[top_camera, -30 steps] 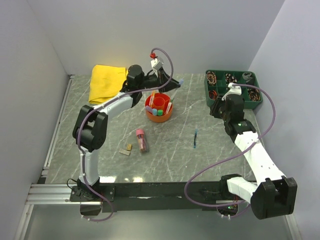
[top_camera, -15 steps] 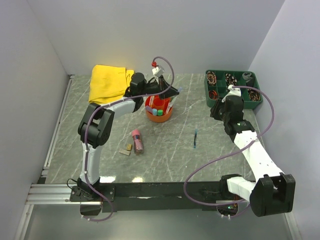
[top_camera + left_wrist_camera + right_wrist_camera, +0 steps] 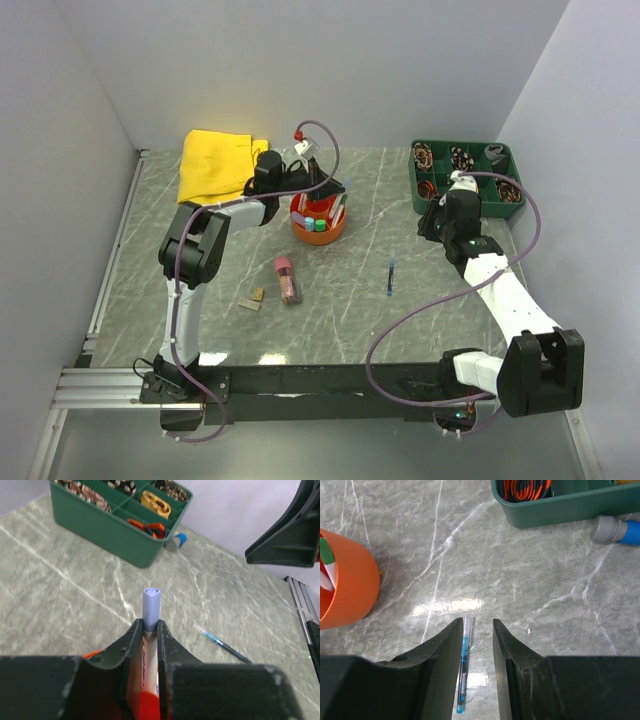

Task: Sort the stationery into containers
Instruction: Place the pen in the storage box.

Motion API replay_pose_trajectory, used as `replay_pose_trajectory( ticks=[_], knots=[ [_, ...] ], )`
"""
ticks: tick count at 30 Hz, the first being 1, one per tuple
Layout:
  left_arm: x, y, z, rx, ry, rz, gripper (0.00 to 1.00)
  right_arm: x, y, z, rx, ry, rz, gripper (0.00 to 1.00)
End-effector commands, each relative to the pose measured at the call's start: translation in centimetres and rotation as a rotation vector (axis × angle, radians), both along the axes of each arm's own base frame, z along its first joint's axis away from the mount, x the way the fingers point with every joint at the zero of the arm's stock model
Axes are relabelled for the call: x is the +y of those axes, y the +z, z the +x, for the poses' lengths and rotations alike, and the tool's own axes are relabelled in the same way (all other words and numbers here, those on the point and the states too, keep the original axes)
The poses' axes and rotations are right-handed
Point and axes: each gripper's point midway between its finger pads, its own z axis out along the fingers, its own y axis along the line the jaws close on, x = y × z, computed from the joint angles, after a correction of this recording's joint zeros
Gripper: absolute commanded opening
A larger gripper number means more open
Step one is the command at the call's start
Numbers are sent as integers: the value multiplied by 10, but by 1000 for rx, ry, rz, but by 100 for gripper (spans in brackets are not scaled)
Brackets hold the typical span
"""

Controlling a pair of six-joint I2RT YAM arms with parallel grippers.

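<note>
My left gripper (image 3: 328, 190) is shut on the lilac stick (image 3: 151, 604) and holds it tilted over the orange organiser bowl (image 3: 318, 228), which has several pens standing in it. The left wrist view shows the stick pinched between the fingers (image 3: 149, 625), with orange just below. My right gripper (image 3: 436, 216) is open and empty above the table. In the right wrist view its fingertips (image 3: 477, 622) frame a thin blue pen (image 3: 463, 667) lying on the table (image 3: 390, 277). A pink-capped tube (image 3: 285, 280) and small tan blocks (image 3: 252, 298) lie at front left.
A folded yellow cloth (image 3: 215, 165) lies at the back left. A green divided tray (image 3: 465, 175) of small parts stands at the back right, with a grey and blue cylinder (image 3: 615, 530) beside it. The organiser's side (image 3: 345, 590) shows left in the right wrist view.
My left gripper has moved left and down over the organiser with the lilac stick. The pink-capped tube shifted slightly on the table. The right gripper edged slightly down.
</note>
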Motion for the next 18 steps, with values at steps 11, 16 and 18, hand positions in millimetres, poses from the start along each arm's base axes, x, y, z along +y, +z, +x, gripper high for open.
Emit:
replay_pose_trajectory(
  ticks=[11, 16, 18],
  knots=[
    [19, 6, -27, -97, -43, 23, 34, 2, 9, 16, -18, -6, 23, 38],
    [25, 31, -34, -169, -35, 32, 46, 2, -12, 8, 56, -23, 36, 37],
    [27, 45, -38, -193, -31, 20, 48, 3, -24, 4, 94, -32, 40, 37]
  ],
)
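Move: The left hand still holds the pen upright just under its cap, by the right side of the storage box, whose middle lies about 4 cm to the left, 2 cm back and 8 cm below. The blue pen on the table is roughly 12 cm right and 18 cm back, the pink-capped case about 12 cm left and 18 cm back, both some 13 cm lower. From the right hand, the box is about 23 cm left, 10 cm ahead and 8 cm below. Left hand lowers the pen about 2.5 cm into the box, opens, drawing back and left; right sinks 2 cm. ##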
